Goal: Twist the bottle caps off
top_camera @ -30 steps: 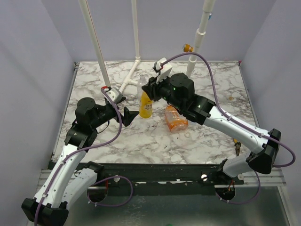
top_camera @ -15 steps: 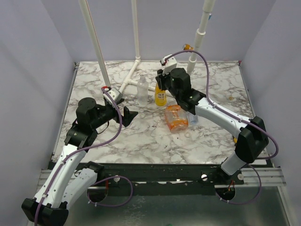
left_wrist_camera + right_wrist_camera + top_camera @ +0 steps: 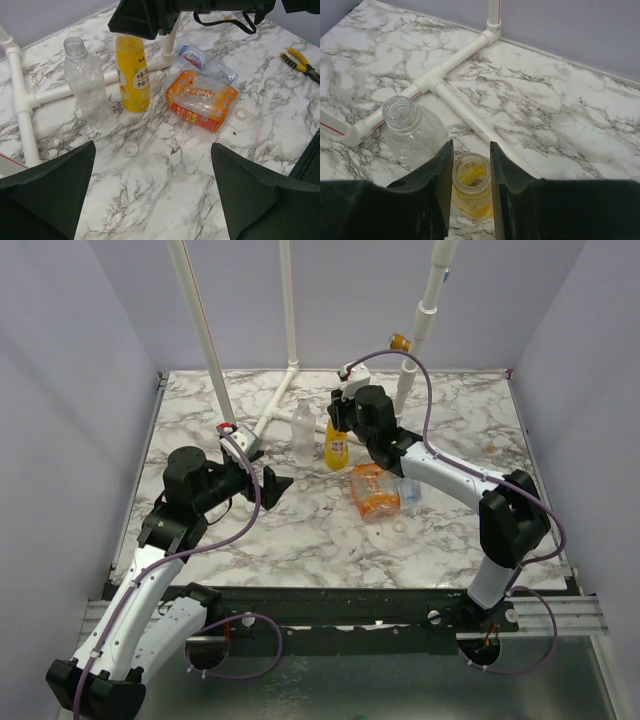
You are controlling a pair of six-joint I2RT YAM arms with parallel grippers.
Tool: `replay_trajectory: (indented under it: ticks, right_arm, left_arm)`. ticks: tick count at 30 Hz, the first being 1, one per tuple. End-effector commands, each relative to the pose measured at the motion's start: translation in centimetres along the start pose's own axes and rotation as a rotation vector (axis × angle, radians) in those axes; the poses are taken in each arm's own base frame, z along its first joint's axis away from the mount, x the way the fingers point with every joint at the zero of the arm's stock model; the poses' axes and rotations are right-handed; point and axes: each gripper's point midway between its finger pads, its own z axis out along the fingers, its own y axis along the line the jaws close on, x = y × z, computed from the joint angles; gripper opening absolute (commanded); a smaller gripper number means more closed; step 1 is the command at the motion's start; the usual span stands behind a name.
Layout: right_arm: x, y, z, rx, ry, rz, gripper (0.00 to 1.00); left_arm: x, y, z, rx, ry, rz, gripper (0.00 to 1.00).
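My right gripper is shut on the open neck of the slender yellow-orange bottle, which stands upright on the marble with no cap on it. Just left of it stands the small clear bottle, also uncapped. The squat orange bottle lies on its side, and the blue-labelled clear bottle lies just right of it. Two loose bottle caps rest on the table, one near the yellow bottle and one right of the orange bottle. My left gripper hangs open over bare marble, holding nothing.
The white pipe frame lies across the back left of the table, with uprights rising behind it and a yellow-orange knob at the back. Yellow-handled pliers lie toward the right side.
The right gripper has carried the yellow-orange bottle back and to the right, and it now stands beside the clear bottle. The left arm has not moved.
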Motion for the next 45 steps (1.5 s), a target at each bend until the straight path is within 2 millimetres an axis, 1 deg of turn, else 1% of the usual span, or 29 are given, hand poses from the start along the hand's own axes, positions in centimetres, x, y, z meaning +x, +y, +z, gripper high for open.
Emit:
replay_trajectory:
  ticks: [1,5,8,9,11,17,22,23,26,28,31,33,34,35,38,42,45]
  right_arm:
    - [-0.7,-0.1,0.6,-0.008,-0.047,0.044,0.10]
    - [-0.7,-0.3,0.6,-0.005,-0.048,0.048,0.34]
    - [-0.8,-0.3,0.6,-0.006,-0.049,0.048,0.47]
    - [-0.7,-0.3,0.6,-0.006,-0.045,0.048,0.50]
    - [-0.6,-0.2,0.6,-0.009,-0.039,0.046,0.51]
    - [-0.6,-0.2,0.4,-0.014,-0.031,0.046,0.53]
    - [-2.2,-0.5,-0.2,-0.003,-0.056,0.047,0.65]
    - [-2.5,-0.5,-0.3,-0.002,-0.059,0.046,0.66]
    - [-4.3,-0.8,-0.8,0.010,-0.073,0.043,0.69]
    - [-5.3,-0.8,-1.4,0.009,-0.074,0.044,0.74]
    - [-6.4,-0.7,-3.0,-0.006,-0.058,0.090,0.90]
    - [-6.0,-0.5,-4.5,-0.023,-0.034,0.140,0.98]
    - [-5.0,-0.3,-5.3,-0.032,-0.003,0.162,1.00]
    - [-4.5,-0.3,-6.3,-0.039,0.018,0.191,1.00]
    - [-1.6,-0.1,-9.0,-0.053,0.094,0.263,1.00]
    - [3.6,-1.0,-11.7,0.002,0.236,0.315,1.00]
    - [8.2,-1.3,-12.7,0.039,0.365,0.325,1.00]
  left_arm:
    - [-0.3,0.4,-0.1,-0.021,0.005,0.004,0.99]
    - [-0.2,0.4,0.0,-0.020,0.010,0.002,0.99]
    - [-0.1,0.4,0.0,-0.017,0.010,0.000,0.99]
    - [-0.1,0.3,0.0,-0.015,0.010,0.000,0.99]
    - [-0.1,0.3,-0.1,-0.015,0.010,0.000,0.99]
    - [-0.1,0.3,-0.1,-0.015,0.010,-0.005,0.99]
    - [0.0,0.2,-0.1,-0.010,0.011,-0.009,0.99]
    - [0.0,0.2,0.0,-0.010,0.012,-0.010,0.99]
    - [-0.1,0.2,0.0,-0.010,0.009,-0.011,0.99]
    - [-0.3,0.2,-0.1,-0.011,0.006,-0.017,0.99]
    - [-0.7,0.1,-0.2,-0.014,-0.001,-0.026,0.99]
    - [-0.8,0.1,-0.2,-0.014,-0.004,-0.032,0.99]
    - [-0.9,0.1,-0.2,-0.015,-0.004,-0.032,0.99]
    - [-0.9,0.1,-0.2,-0.015,-0.005,-0.032,0.99]
    - [-1.0,0.1,-0.1,-0.013,-0.005,-0.032,0.99]
    - [-1.0,-0.2,-0.1,0.004,-0.005,-0.031,0.99]
    - [-0.9,-0.6,0.0,0.026,0.000,-0.065,0.99]
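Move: The yellow bottle already stands on the table with its open neck between the right fingers, its middle about 8 cm straight below that hand. The clear bottle stands some 8 cm to the left of it, level with it. The orange bottle lies about 9 cm back and 9 cm right of the hand, 14 cm below; the blue-label bottle lies about 5 cm back and 17 cm right, equally low. From the left hand, the yellow bottle is about 18 cm ahead, 15 cm right and 12 cm below. The yellow bottle's neck is let go as the right fingers spread from about a third to wide open, the hand at first staying almost in place. The hand then lifts clear some 7 cm while drawing back about 9 cm and to the right, towards the orange bottle, sinking again by about 4 cm at the end and tilting fingers-down a little as its left side rises. ##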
